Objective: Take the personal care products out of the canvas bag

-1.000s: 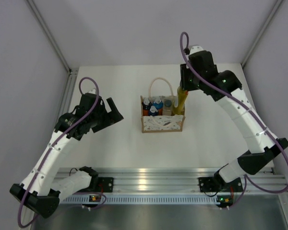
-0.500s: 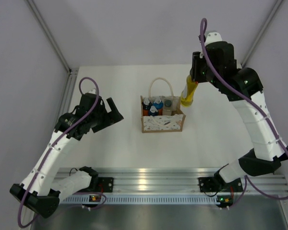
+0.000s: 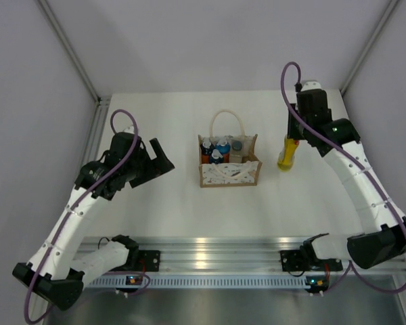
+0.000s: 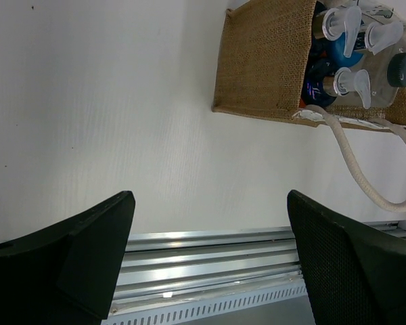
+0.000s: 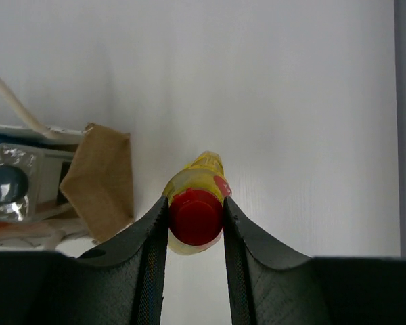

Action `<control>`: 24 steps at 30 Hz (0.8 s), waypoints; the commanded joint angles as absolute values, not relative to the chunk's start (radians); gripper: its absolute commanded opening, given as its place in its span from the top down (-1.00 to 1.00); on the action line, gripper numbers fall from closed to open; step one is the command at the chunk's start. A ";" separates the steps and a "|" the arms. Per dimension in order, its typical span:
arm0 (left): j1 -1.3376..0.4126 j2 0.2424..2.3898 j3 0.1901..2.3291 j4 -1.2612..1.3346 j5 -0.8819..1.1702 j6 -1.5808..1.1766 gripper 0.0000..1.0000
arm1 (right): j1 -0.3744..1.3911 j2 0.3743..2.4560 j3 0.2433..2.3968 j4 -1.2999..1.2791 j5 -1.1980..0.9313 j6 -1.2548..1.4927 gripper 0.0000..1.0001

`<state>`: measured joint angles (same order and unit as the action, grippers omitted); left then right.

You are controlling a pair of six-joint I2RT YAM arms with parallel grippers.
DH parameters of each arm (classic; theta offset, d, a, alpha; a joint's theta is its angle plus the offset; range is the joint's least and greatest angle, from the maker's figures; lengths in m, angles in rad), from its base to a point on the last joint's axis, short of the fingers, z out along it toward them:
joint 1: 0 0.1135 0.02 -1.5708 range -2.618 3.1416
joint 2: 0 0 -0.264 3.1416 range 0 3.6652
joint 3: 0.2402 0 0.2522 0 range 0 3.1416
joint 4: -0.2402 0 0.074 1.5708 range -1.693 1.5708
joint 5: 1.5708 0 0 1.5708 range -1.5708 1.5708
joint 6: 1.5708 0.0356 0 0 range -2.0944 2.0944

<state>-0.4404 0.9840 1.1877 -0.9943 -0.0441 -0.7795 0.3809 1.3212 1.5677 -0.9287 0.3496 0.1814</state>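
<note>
The tan canvas bag [image 3: 230, 173] with a white rope handle stands mid-table, also seen in the left wrist view [image 4: 264, 61] and the right wrist view [image 5: 105, 181]. Inside it are blue bottles [image 3: 215, 147] with whitish pump tops and a clear bottle with a dark grey cap [image 3: 237, 145]. My right gripper [image 3: 292, 141] is shut on the red cap [image 5: 195, 217] of a yellow bottle [image 3: 286, 154], holding it upright to the right of the bag, outside it. My left gripper [image 3: 161, 157] stands open left of the bag, with nothing between its fingers [image 4: 95, 250].
An aluminium rail [image 3: 210, 252] runs along the near edge of the table. Metal frame posts and grey walls close in the left, right and back sides. Bare white table lies to the right of the yellow bottle [image 5: 304, 135].
My right gripper has lifted the yellow bottle out of the bag's right end, carried it rightward and lowered it beside the bag. The left arm has stayed put.
</note>
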 commanded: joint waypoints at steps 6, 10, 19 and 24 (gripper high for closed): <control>-0.443 0.960 1.195 -0.969 -0.026 -0.753 -0.97 | 0.195 1.215 1.316 -0.487 0.184 0.120 1.00; -0.445 0.959 1.197 -0.974 -0.026 -0.747 -0.97 | 0.160 1.226 1.220 -0.405 0.160 0.101 1.00; -0.445 0.962 1.193 -0.988 -0.029 -0.732 -0.97 | 0.127 1.266 1.148 -0.370 0.161 0.077 0.16; -0.445 0.977 1.200 -0.988 -0.029 -0.726 -0.97 | 0.129 1.246 1.173 -0.394 0.181 0.095 -0.33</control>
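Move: The right hand holds the yellow bottle by its red cap. The bare table spot where it will stand lies about 5 cm to the hand's right, 3 cm ahead and 26 cm below. The canvas bag is some 18 cm left, 2 cm ahead and 19 cm below, with the clear bottle inside about 16 cm left, 2 cm ahead and 17 cm below. From the left hand, that spot is roughly 43 cm right, 10 cm ahead and 21 cm below. Still pinching the yellow bottle by its cap, the right hand lowers it about 10 cm, at the same time going some 5 cm right, away from the bag, until its base meets the table. The hand also edges forward 3 to 4 cm, mostly once the descent slows; near the end the fingers open to about twice their gap and let go of the cap. ##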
